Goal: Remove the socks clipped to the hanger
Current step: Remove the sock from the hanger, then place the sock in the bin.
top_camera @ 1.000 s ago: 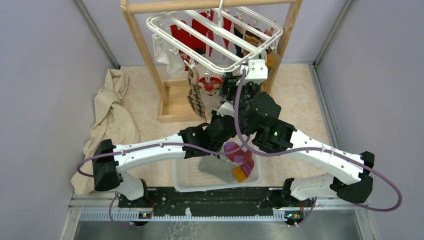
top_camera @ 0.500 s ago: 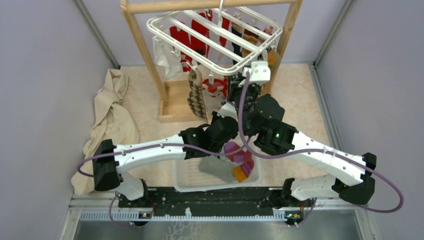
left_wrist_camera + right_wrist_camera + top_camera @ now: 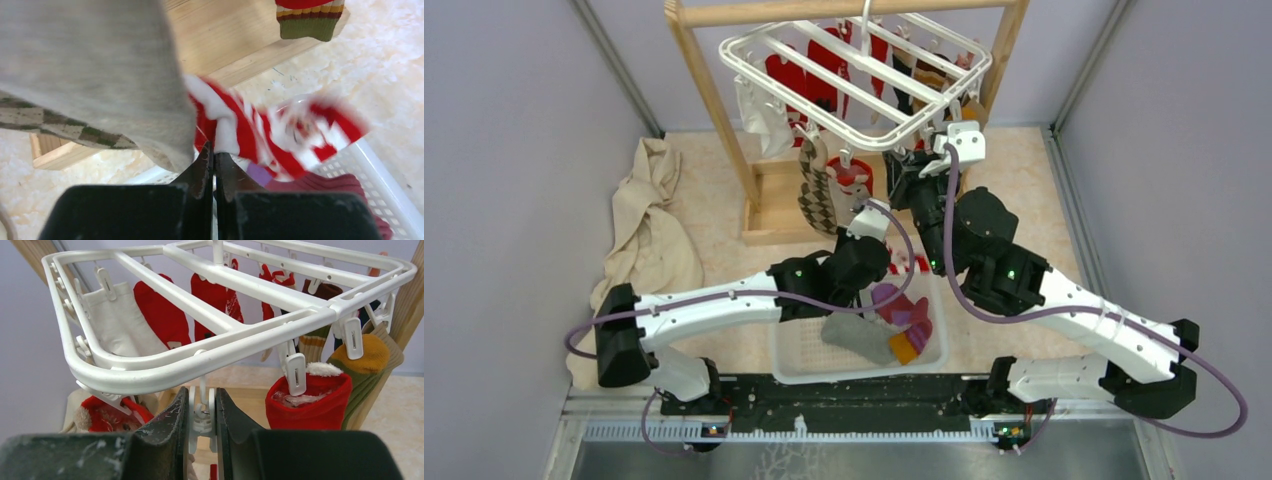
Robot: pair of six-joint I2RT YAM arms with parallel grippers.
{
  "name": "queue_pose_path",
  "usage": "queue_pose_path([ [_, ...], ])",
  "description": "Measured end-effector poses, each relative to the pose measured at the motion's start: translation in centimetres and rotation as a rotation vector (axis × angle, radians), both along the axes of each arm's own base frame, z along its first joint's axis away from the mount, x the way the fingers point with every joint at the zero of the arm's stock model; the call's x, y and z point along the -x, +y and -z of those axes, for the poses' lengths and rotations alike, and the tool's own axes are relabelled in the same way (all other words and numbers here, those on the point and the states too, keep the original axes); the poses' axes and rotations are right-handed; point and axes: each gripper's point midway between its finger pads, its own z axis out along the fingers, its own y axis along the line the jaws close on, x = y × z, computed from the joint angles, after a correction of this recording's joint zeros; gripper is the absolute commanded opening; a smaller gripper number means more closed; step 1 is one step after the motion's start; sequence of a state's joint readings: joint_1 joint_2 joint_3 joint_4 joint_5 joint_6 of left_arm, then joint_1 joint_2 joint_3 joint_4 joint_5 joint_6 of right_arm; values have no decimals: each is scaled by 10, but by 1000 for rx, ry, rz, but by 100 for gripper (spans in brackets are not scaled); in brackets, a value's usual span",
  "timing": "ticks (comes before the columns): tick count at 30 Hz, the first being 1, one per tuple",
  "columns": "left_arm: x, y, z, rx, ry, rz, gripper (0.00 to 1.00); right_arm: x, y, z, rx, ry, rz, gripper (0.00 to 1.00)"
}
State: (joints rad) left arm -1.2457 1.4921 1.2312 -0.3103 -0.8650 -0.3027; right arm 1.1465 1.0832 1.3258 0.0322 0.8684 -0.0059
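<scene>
The white hanger (image 3: 854, 85) (image 3: 200, 355) hangs from a wooden frame with several socks clipped under it. Among them are red ones (image 3: 162, 315), a white one (image 3: 117, 320), a red one with a white cuff (image 3: 310, 407) and a mustard-olive one (image 3: 367, 357). My right gripper (image 3: 202, 400) (image 3: 904, 165) is shut on a white clip (image 3: 202, 415) at the hanger's near rail. My left gripper (image 3: 214, 150) is shut on a red-white striped sock (image 3: 260, 135), blurred, just over the basket's far rim. An argyle sock (image 3: 50, 120) (image 3: 817, 205) hangs close to its left.
A white mesh basket (image 3: 789, 360) in front of the arm bases holds grey (image 3: 859, 338) and magenta (image 3: 909, 315) socks. The wooden frame (image 3: 714, 110) stands at the back on a wooden base (image 3: 769, 210). A beige cloth (image 3: 649, 230) lies at the left. Grey walls close in both sides.
My right gripper closed on a clip. My left gripper stayed near the basket with the striped sock. The hanger swung slightly.
</scene>
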Motion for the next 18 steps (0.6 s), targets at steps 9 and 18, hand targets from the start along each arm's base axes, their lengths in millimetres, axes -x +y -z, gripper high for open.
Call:
queue_pose_path([
  [9, 29, 12, -19, 101, 107, 101, 0, 3, 4, 14, 26, 58, -54, 12],
  [18, 63, 41, -7, 141, 264, 131, 0, 15, 6, 29, 38, 118, -137, 65],
])
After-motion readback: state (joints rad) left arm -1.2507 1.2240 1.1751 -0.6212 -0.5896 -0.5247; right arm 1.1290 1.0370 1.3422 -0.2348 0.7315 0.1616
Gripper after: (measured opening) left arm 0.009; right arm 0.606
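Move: The basket for the striped sock, still pinched in the left hand, has its middle about 9 cm back and 1 cm left of that hand, some 21 cm below. The reindeer sock hangs about 5 cm ahead and 3 cm left of the left hand, the checkered sock some 7 cm ahead and 9 cm left, both 6 cm higher. The right hand is shut on the empty clip at its fingertips; from it the Santa sock hangs 3 cm ahead, 6 cm right and 4 cm below. The striped sock, already off its clip, is carried back some 6 cm and left about 4 cm towards the middle of the basket by the shut left hand, rising a little, then sinking again, as it tips down about 15 degrees. The empty clip is let go: the right hand sinks about 3 cm, easing slightly back, and its fingers open late on. ##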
